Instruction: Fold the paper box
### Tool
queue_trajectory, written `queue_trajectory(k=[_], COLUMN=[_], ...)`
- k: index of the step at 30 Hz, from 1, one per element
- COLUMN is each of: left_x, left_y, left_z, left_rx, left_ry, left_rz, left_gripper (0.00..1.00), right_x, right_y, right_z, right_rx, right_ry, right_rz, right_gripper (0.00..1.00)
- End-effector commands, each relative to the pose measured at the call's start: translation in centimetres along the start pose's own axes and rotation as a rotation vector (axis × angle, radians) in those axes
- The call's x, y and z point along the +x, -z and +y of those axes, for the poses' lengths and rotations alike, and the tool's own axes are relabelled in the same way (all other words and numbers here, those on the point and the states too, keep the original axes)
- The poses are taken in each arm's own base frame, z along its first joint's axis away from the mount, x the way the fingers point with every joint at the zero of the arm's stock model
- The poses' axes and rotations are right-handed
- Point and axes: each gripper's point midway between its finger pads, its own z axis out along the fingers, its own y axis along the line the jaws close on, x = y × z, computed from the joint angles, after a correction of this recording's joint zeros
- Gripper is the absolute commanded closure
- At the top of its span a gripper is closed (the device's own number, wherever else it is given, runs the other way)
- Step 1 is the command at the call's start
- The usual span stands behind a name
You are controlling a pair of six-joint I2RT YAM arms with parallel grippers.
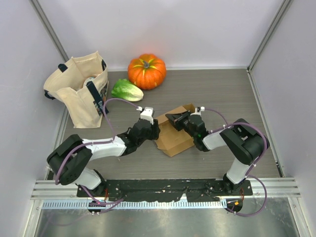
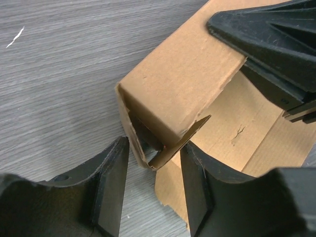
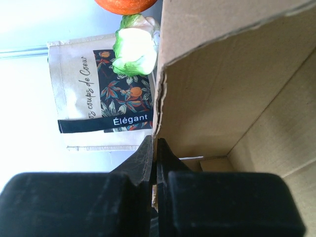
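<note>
The paper box [image 1: 174, 137] is tan cardboard, partly raised, lying in the middle of the table between both arms. My left gripper [image 1: 154, 129] is at its left corner. In the left wrist view the jaws [image 2: 154, 170] stand open either side of a bent corner flap [image 2: 170, 148] without pinching it. My right gripper [image 1: 176, 118] reaches in from the right and is shut on the upright edge of a box wall [image 3: 207, 94]; its fingertips [image 3: 155, 148] are pressed together on the cardboard. The right gripper's black fingers [image 2: 266, 44] also show over the box in the left wrist view.
An orange pumpkin [image 1: 146, 70] and a green lettuce [image 1: 127, 90] sit at the back of the table. A beige tote bag [image 1: 79, 94] with a flower print stands at the back left. White walls enclose the table on three sides.
</note>
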Motion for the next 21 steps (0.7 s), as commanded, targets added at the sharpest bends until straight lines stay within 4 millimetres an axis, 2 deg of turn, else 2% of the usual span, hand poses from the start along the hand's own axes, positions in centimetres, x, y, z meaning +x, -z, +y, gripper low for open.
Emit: queue_trajectory(k=[1, 5, 7, 9, 12, 13, 14, 16, 17, 21], left_x=[-3.6, -3.7, -3.9, -4.1, -3.9, -3.8, -4.2, -3.5, -3.9, -2.9], left_y=[-0.9, -1.4, -1.6, -2.0, -2.6, -2.7, -2.7, -2.8, -2.9, -3.2], left_z=[-1.5, -1.7, -2.0, -1.2, -0.9, -0.9, -0.6, 0.1, 0.2, 1.9], left_rx=[-0.052, -0.106, -0.114, -0.171, -0.22, -0.231, -0.264, -0.324, -0.347, -0.467], left_ry=[-0.039, -0.046, -0.035, -0.028, -0.047, -0.054, -0.056, -0.082, -0.088, -0.094], left_rz=[-0.136, -0.152, -0.164, -0.169, -0.153, -0.151, -0.168, -0.152, -0.161, -0.16], left_gripper=[0.53, 0.62, 0.62, 0.56, 0.58, 0.59, 0.66, 0.73, 0.76, 0.77], right_x=[-0.3, -0.5, -0.5, -0.5, -0.2, 0.0, 0.0, -0.1, 0.3, 0.4], right_y=[0.6, 0.6, 0.7, 0.7, 0.7, 0.7, 0.7, 0.8, 0.9, 1.0], right_z=[1.0, 0.8, 0.5, 0.0, -0.3, -0.5, -0.4, -0.4, -0.6, -0.4], right_rx=[-0.039, -0.015, 0.005, 0.036, 0.069, 0.084, 0.087, 0.092, 0.098, 0.095], right_ry=[0.01, -0.026, -0.047, -0.066, -0.089, -0.088, -0.09, -0.098, -0.099, -0.113], right_rz=[-0.016, -0.028, -0.035, -0.045, -0.048, -0.05, -0.052, -0.068, -0.064, -0.073], right_gripper=[0.93, 0.93, 0.93, 0.93, 0.94, 0.94, 0.94, 0.94, 0.94, 0.94])
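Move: The paper box's left corner, with its two small tabs, sits right in front of my open left fingers, roughly 2 cm ahead, 1 cm to the right and a touch lower. My right gripper's tips are on the folded far wall, about 6 cm ahead, 6 cm right and 3 cm higher; the box floor's middle is some 8 cm right, 3 cm back and 5 cm down. From my right hand that corner is about 5 cm left, 4 cm back and 3 cm below. I slip a little to the right, then push my left hand forward about 4 cm, staying level and closing the fingers from half open to nearly a quarter around the box's left corner, pinching its tabs and wall end together. The wrist rolls its left side up and swings counter-clockwise, some 15 degrees each. My right hand keeps its pinch on the far wall, turning slightly clockwise and tipping down. ##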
